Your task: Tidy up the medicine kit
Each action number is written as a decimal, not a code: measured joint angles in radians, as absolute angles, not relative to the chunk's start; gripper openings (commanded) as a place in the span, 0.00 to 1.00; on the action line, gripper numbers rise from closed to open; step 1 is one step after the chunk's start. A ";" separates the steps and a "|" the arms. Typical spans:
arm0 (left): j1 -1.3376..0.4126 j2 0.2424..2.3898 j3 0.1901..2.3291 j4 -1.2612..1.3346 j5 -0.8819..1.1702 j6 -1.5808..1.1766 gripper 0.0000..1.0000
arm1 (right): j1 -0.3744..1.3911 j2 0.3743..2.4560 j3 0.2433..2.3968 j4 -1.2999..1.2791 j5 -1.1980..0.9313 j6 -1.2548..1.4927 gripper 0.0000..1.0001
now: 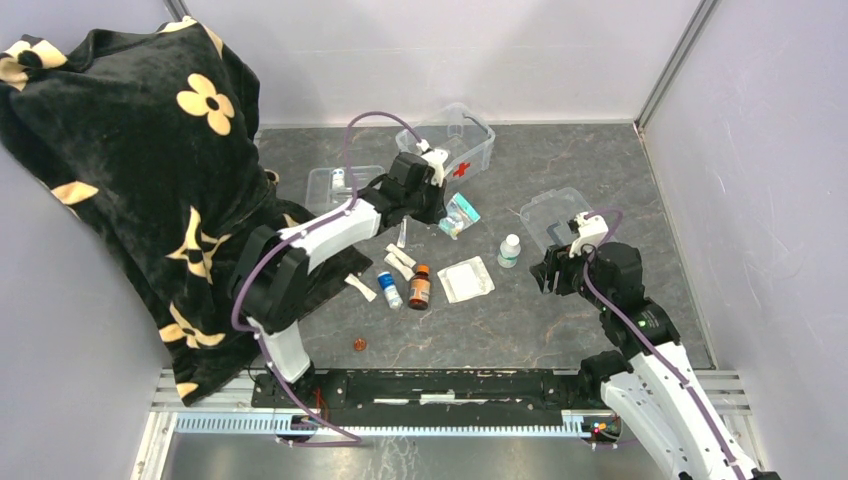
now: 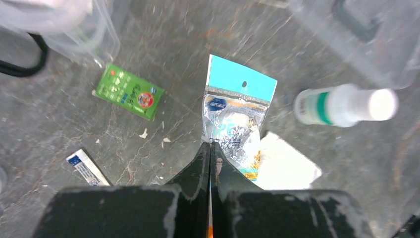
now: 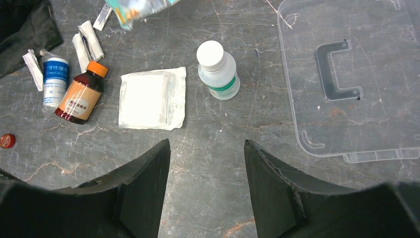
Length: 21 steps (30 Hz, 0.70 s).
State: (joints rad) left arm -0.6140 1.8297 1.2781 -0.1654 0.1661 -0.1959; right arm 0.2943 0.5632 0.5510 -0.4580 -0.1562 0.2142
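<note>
The medicine kit (image 1: 455, 140), a clear box with a red cross, stands open at the back of the table. My left gripper (image 1: 443, 203) hovers just in front of it. In the left wrist view that gripper (image 2: 210, 145) is shut on the near end of a clear packet with a teal header (image 2: 236, 119), which hangs above the table (image 1: 459, 215). My right gripper (image 3: 207, 144) is open with nothing in it, well above bare table (image 1: 553, 272) near the flat clear lid (image 3: 346, 74).
A white bottle with a green band (image 1: 510, 250) stands between the arms. A gauze pad (image 1: 466, 279), brown bottle (image 1: 419, 287), blue-labelled vial (image 1: 390, 290) and small sachets lie centre. A divided tray (image 1: 335, 185) sits back left, a flowered black cloth (image 1: 130, 150) far left. A green packet (image 2: 130, 92) lies beside the kit.
</note>
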 measured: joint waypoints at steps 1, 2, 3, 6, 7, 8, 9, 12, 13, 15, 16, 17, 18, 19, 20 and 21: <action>-0.615 1.795 1.284 -0.174 0.163 -0.201 0.02 | 0.294 0.561 0.551 -0.460 -0.156 0.215 0.63; -0.615 1.774 1.293 -0.179 0.160 -0.208 0.02 | 0.294 0.559 0.551 -0.463 -0.156 0.214 0.63; -0.616 1.760 1.308 -0.186 0.157 -0.215 0.02 | 0.294 0.557 0.551 -0.465 -0.155 0.214 0.63; -0.611 1.744 1.388 -0.197 0.134 -0.250 0.02 | 0.294 0.555 0.551 -0.470 -0.155 0.213 0.63; -0.607 1.744 1.410 -0.197 0.130 -0.260 0.02 | 0.294 0.555 0.551 -0.473 -0.155 0.213 0.63; -0.598 1.744 1.440 -0.198 0.121 -0.280 0.02 | 0.294 0.555 0.551 -0.475 -0.155 0.212 0.63; -0.591 1.744 1.452 -0.200 0.116 -0.289 0.02 | 0.294 0.555 0.551 -0.477 -0.154 0.212 0.63; -0.549 1.744 1.502 -0.195 0.088 -0.353 0.02 | 0.294 0.550 0.551 -0.487 -0.147 0.212 0.63; -0.535 1.744 1.510 -0.187 0.077 -0.372 0.02 | 0.294 0.550 0.551 -0.490 -0.144 0.212 0.63; -0.505 1.748 1.523 -0.170 0.048 -0.415 0.02 | 0.294 0.546 0.551 -0.493 -0.134 0.212 0.63; -0.492 1.757 1.535 -0.164 0.027 -0.439 0.02 | 0.294 0.545 0.551 -0.495 -0.130 0.213 0.63; -0.477 1.772 1.553 -0.160 0.007 -0.459 0.02 | 0.294 0.544 0.551 -0.496 -0.126 0.213 0.63; -0.465 1.792 1.575 -0.157 -0.010 -0.476 0.02 | 0.294 0.544 0.551 -0.498 -0.125 0.213 0.63; -0.458 1.810 1.596 -0.155 -0.022 -0.490 0.02 | 0.294 0.544 0.551 -0.500 -0.121 0.213 0.64; -0.453 1.830 1.617 -0.153 -0.033 -0.499 0.03 | 0.294 0.544 0.551 -0.506 -0.119 0.214 0.64; -0.449 1.859 1.646 -0.151 -0.047 -0.519 0.03 | 0.294 0.543 0.551 -0.512 -0.116 0.214 0.64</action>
State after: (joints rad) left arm -0.4488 1.8587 1.6463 -0.1513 -0.0475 -0.5190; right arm 0.2943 0.5434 0.5510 -0.5117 -0.1162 0.2142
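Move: The left hand already holds the teal-topped packet just off the table. The open clear box it is taken to has its middle about 18 cm straight ahead and 3 cm lower. Some 8 cm below the hand, the green packet lies 7 cm ahead and 2 cm left, and the small tube 2 cm ahead and 9 cm left. The white bottle stands 4 cm back and 14 cm right, 6 cm lower. From the right hand the box is roughly 33 cm ahead, 20 cm left and 9 cm lower. Fingers shut on the lower end of the teal-topped packet, the left hand first climbs steeply to clear the clear box's rim, about 15 cm in all, with most of the rise done before the forward swing gathers. It then carries the packet some 13 cm forward and about 5 cm left over the box's near-left side, the wrist turning roughly 30 degrees counter-clockwise and the fingertips tipping up to point more forward, the grip kept throughout. ##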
